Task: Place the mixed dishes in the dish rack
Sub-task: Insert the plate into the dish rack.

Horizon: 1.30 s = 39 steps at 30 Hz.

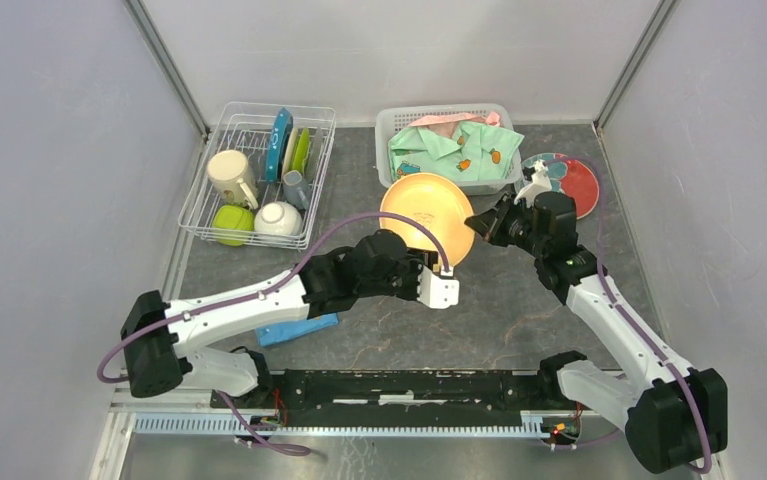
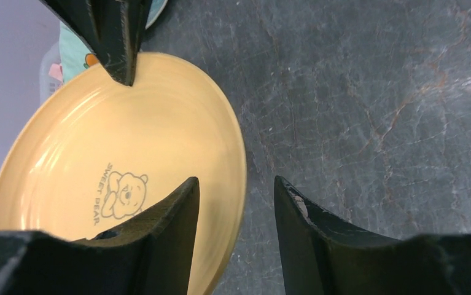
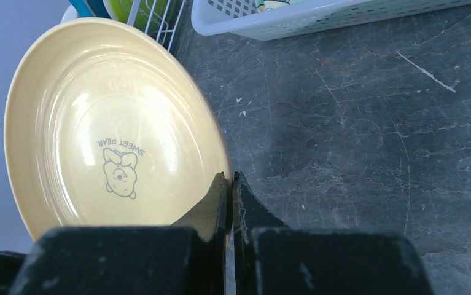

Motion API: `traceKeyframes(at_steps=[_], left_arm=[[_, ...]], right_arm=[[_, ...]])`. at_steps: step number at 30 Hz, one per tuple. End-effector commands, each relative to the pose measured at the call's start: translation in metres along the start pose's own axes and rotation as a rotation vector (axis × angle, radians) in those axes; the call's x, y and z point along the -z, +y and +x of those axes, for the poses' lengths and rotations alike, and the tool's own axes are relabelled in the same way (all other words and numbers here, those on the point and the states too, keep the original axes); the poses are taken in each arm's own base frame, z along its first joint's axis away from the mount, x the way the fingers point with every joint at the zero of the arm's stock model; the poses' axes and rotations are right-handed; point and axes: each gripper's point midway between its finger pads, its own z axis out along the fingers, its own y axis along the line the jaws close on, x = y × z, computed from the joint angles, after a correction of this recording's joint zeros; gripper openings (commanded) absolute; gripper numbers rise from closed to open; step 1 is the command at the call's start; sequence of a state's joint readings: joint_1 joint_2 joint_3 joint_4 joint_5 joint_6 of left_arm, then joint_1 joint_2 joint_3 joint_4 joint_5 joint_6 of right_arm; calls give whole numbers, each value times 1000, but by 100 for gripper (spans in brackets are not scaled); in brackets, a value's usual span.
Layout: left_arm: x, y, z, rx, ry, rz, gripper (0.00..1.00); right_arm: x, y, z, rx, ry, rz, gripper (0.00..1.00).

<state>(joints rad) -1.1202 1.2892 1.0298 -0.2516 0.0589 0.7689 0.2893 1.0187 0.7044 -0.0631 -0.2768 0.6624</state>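
Observation:
A cream plate point(image 1: 427, 212) with a bear print hangs tilted above the table's middle. My right gripper point(image 1: 483, 222) is shut on its right rim, the fingers pinched together on the edge point(image 3: 229, 175). My left gripper point(image 1: 429, 262) is open at the plate's near rim, and that rim point(image 2: 236, 179) lies between its spread fingers without touching either one. The dish rack point(image 1: 221, 118) stands at the back left. It holds a beige mug point(image 1: 231, 175), a green bowl point(image 1: 231, 222), a white bowl point(image 1: 277, 217), a blue plate point(image 1: 279, 140) and a lime-green plate point(image 1: 302, 150).
A white latticed basket point(image 1: 395, 120) with green clothing sits behind the plate. A red plate point(image 1: 577, 182) lies at the back right, partly behind my right wrist. A folded blue cloth point(image 1: 299, 328) lies under my left arm. Grey walls close in both sides.

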Motion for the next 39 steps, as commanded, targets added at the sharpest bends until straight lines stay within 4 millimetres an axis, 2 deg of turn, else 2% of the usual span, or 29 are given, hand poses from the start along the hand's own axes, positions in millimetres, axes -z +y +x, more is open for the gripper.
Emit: traceKeyframes(at_steps=[1,5,10,14,17,21,24,30,33,39], left_arm=[[-5,13,0,-75,32,-40,56],[-11,13,8,-84,63,-46,52],[-12,19,10,-89,72,-80,25],[-8,25,4,-47,40,-126,3],[-3,33,5,-5,50,-172,2],[9,51,2,69,34,-263,2],[23,75,-3,185,-14,-340,2],[63,134,-1,505,-117,-459,2],[88,163,-3,653,-213,-463,2],[144,222,-5,860,-330,-576,2]], right_arm=[[4,27,-24,7,-79,-95,0],[4,25,-21,-6,-81,-94,0],[5,26,-19,-13,-79,-104,0],[4,23,-16,-11,-73,-99,0],[4,22,-15,-1,-78,-100,1],[6,23,-17,24,-93,-109,36],[11,23,-19,47,-107,-103,62],[24,13,-21,110,-150,-50,98],[28,7,-14,126,-153,-40,98],[29,-6,14,108,-118,-52,98]])
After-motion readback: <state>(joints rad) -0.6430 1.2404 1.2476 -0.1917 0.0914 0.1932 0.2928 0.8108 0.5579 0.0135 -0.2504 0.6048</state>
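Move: The orange plate, still pinched by the right hand, has its middle about 9 cm ahead of the left hand and 2 cm left, at much the same height, its near rim between the left fingers. From the left hand the dish rack lies some 37 cm left, 20 cm ahead and 14 cm below, the laundry basket about 25 cm ahead, 5 cm right, 16 cm below. From the right hand the plate's middle is about 8 cm left and 2 cm ahead. The left fingers shut on the plate's near rim after the hand sinks about 2 cm and edges forward, and only then do the right fingers open wide and let go, that hand lifting some 3 cm before settling back. The left arm then swings the plate forward, up and left towards the rack, some 13 cm forward and nearly as far up, turning counter-clockwise with its left side dipping. ##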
